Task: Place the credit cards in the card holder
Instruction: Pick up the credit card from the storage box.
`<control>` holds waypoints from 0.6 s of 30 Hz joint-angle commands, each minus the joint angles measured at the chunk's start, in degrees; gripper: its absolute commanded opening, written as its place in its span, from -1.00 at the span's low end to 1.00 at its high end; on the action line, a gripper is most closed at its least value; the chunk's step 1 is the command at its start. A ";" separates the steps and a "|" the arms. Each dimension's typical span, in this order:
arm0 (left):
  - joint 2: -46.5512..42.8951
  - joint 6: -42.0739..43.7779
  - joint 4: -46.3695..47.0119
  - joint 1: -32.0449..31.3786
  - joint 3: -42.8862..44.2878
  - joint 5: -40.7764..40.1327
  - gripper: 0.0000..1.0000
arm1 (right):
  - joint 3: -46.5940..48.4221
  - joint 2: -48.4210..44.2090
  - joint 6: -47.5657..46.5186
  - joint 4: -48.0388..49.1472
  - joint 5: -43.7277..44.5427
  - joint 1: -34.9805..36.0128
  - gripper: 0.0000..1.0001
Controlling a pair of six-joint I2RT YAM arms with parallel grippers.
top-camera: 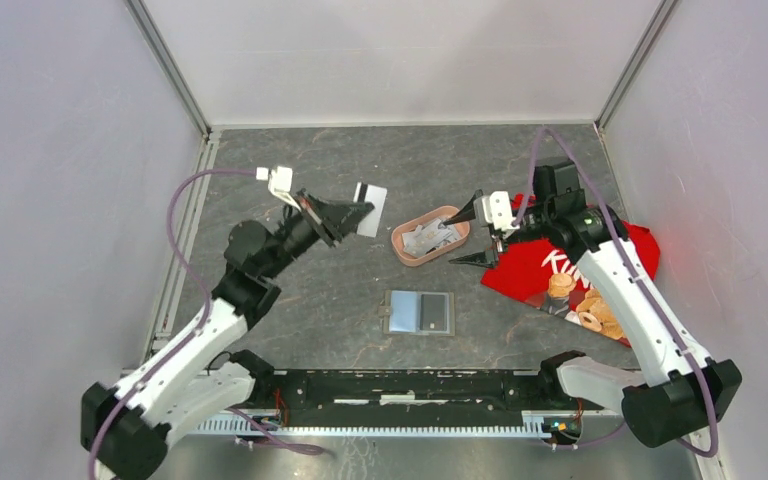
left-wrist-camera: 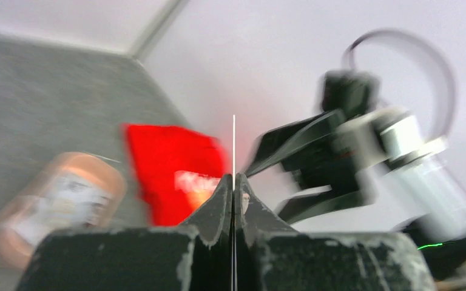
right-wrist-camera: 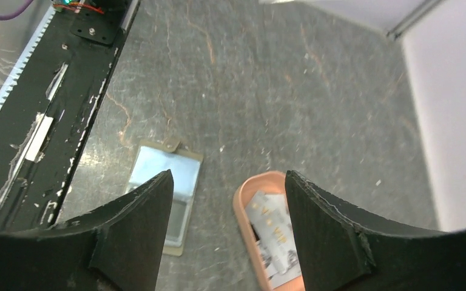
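My left gripper is shut on a whitish credit card, held up in the air left of the tray. In the left wrist view that card shows edge-on as a thin line between the closed fingers. More credit cards lie in the pink oval tray. The olive-grey card holder lies open and flat near the table's front. My right gripper hangs open just right of the tray, holding nothing. In the right wrist view the gripper frames the card holder and the tray's cards.
A red snack bag lies under the right arm at the right side. The black base rail runs along the near edge. Grey walls close in the left, right and back.
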 commanded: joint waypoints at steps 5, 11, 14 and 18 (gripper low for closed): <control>26.83 -87.56 64.69 10.20 0.72 31.14 -0.96 | -9.73 0.47 11.67 12.27 2.46 -2.97 0.49; 33.46 -96.16 77.07 6.83 9.27 40.88 -0.96 | -14.61 1.30 11.03 14.77 0.20 -5.22 0.50; 32.97 -95.70 77.09 4.42 11.51 45.94 -0.96 | -15.50 1.95 9.73 14.60 -0.83 -6.31 0.50; 30.29 -94.54 77.02 -1.73 15.52 50.81 -0.97 | -16.27 3.36 7.80 13.56 -1.47 -7.03 0.51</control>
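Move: Some 10 cm to the right, 5 cm back and 33 cm below the left hand, which already holds a credit card, lies the open card holder; the storage box is about 13 cm ahead, 13 cm right and 31 cm below. From the empty right hand the held card is roughly 13 cm left, 5 cm ahead and 5 cm higher; the box lies about 16 cm ahead, 2 cm left and 27 cm below, the card holder 2 cm back, 5 cm left and 29 cm below. Swinging the held card round in a still-shut grip, the left hand first edges forward and right, then draws back about 10 cm while rising some 7 cm and drifting right, its wrist twisting hard clockwise by some 60 degrees and rolling. The right hand, fingers staying wide open and pointing mainly left, sinks about 9 cm towards the storage box, slightly forward and right, and slows, touching nothing. ##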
